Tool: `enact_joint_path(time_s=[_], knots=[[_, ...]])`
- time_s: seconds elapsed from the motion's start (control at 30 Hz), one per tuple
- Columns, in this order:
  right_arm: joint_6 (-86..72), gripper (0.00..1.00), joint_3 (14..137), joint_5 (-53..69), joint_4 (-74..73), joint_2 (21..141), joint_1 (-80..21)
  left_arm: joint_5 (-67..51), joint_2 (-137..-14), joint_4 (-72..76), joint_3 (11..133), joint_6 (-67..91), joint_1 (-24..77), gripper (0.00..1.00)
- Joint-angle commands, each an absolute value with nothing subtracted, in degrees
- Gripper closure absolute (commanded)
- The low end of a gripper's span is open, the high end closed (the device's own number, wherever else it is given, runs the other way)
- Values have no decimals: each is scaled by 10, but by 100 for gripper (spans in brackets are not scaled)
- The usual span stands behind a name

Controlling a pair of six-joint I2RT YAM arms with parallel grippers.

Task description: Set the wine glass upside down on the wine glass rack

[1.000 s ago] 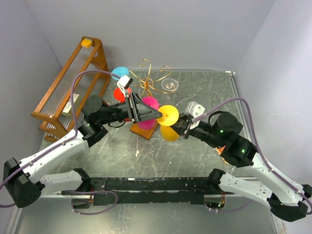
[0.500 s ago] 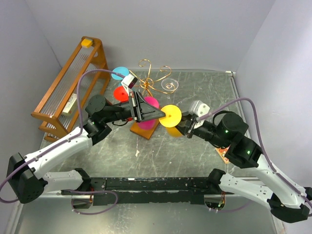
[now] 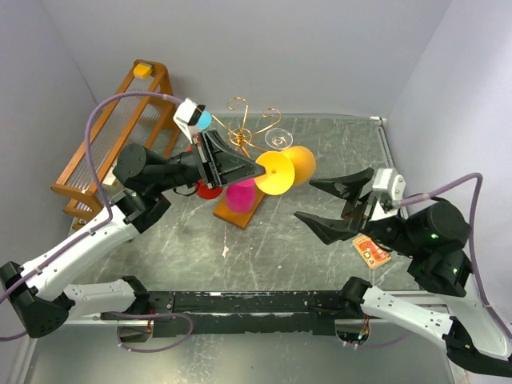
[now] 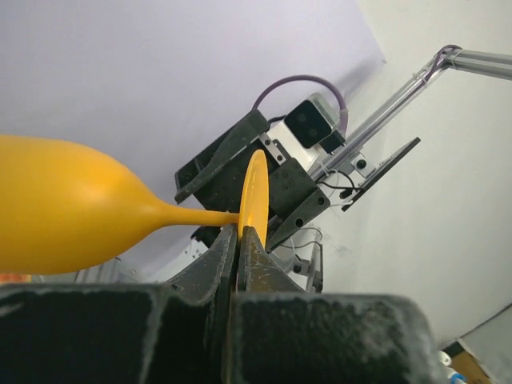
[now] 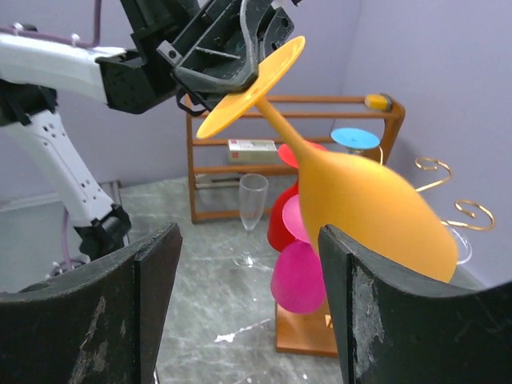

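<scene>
The yellow wine glass (image 3: 298, 164) hangs on its side in the air, bowl pointing right. My left gripper (image 3: 262, 172) is shut on the rim of its round foot (image 4: 254, 192); the bowl (image 4: 72, 204) fills the left of the left wrist view. My right gripper (image 3: 322, 204) stands open to the right of the glass and apart from it, and the bowl (image 5: 372, 212) shows above its right finger (image 5: 364, 312). The wine glass rack (image 3: 246, 122), gold scrolls on a brown base (image 3: 240, 214), stands behind and below the glass.
A pink glass (image 3: 240, 197), a red one (image 3: 210, 190) and a blue one (image 3: 205, 120) hang on the rack. A clear glass (image 3: 278, 141) hangs on it too. A clear flute (image 5: 252, 200) stands near the tall wooden frame (image 3: 112, 152). A small orange packet (image 3: 370, 250) lies at the right.
My left gripper closed on the yellow glass's foot. My right gripper opened, let go of the glass and drew back right. The left arm carried the glass up and toward the rack.
</scene>
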State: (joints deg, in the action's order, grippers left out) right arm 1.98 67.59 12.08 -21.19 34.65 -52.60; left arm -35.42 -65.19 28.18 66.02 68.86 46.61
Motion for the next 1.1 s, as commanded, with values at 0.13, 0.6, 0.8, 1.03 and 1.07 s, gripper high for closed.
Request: enact_joint_path(time_s=[0.13,0.6,0.8,1.03,1.07], knots=[[-107,29,688,81,-134,332,-528,-277,-636,155,756,536,460,93],[-405,33,702,-70,14,468,-528,-214,-647,81,819,431,437,93],[-414,52,704,-78,70,507,-528,-231,-647,89,812,440,423,93],[-423,64,688,-70,135,523,-528,-246,-643,104,797,456,411,93],[-426,66,689,-74,138,525,-528,-248,-643,106,796,459,410,93]])
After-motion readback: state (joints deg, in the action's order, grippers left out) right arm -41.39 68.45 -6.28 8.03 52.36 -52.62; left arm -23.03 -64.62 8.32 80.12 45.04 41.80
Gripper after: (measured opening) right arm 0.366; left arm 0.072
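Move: Some 3 cm ahead, 6 cm left and 4 cm above the open right hand is the foot of the yellow wine glass, its edge pinched in the left fingers. The glass's bowl lies about 7 cm ahead of the right hand and 1 cm to its left, roughly level. From the left hand the wine glass rack's middle is about 16 cm ahead, 5 cm left and 17 cm down; the clear glass hung on it is 15 cm ahead, 4 cm right and 18 cm down. Swinging round to the yellow glass's foot, the right hand first rises and eases back a touch, then sweeps forward, left and up, about 12 cm in all, its fingertips tipping upward as it rolls, its gap narrowing by nearly half. Meanwhile the left keeps its pinch, lifts some 4 cm, then carries the glass forward and a little left, turning about 25 degrees counter-clockwise. ##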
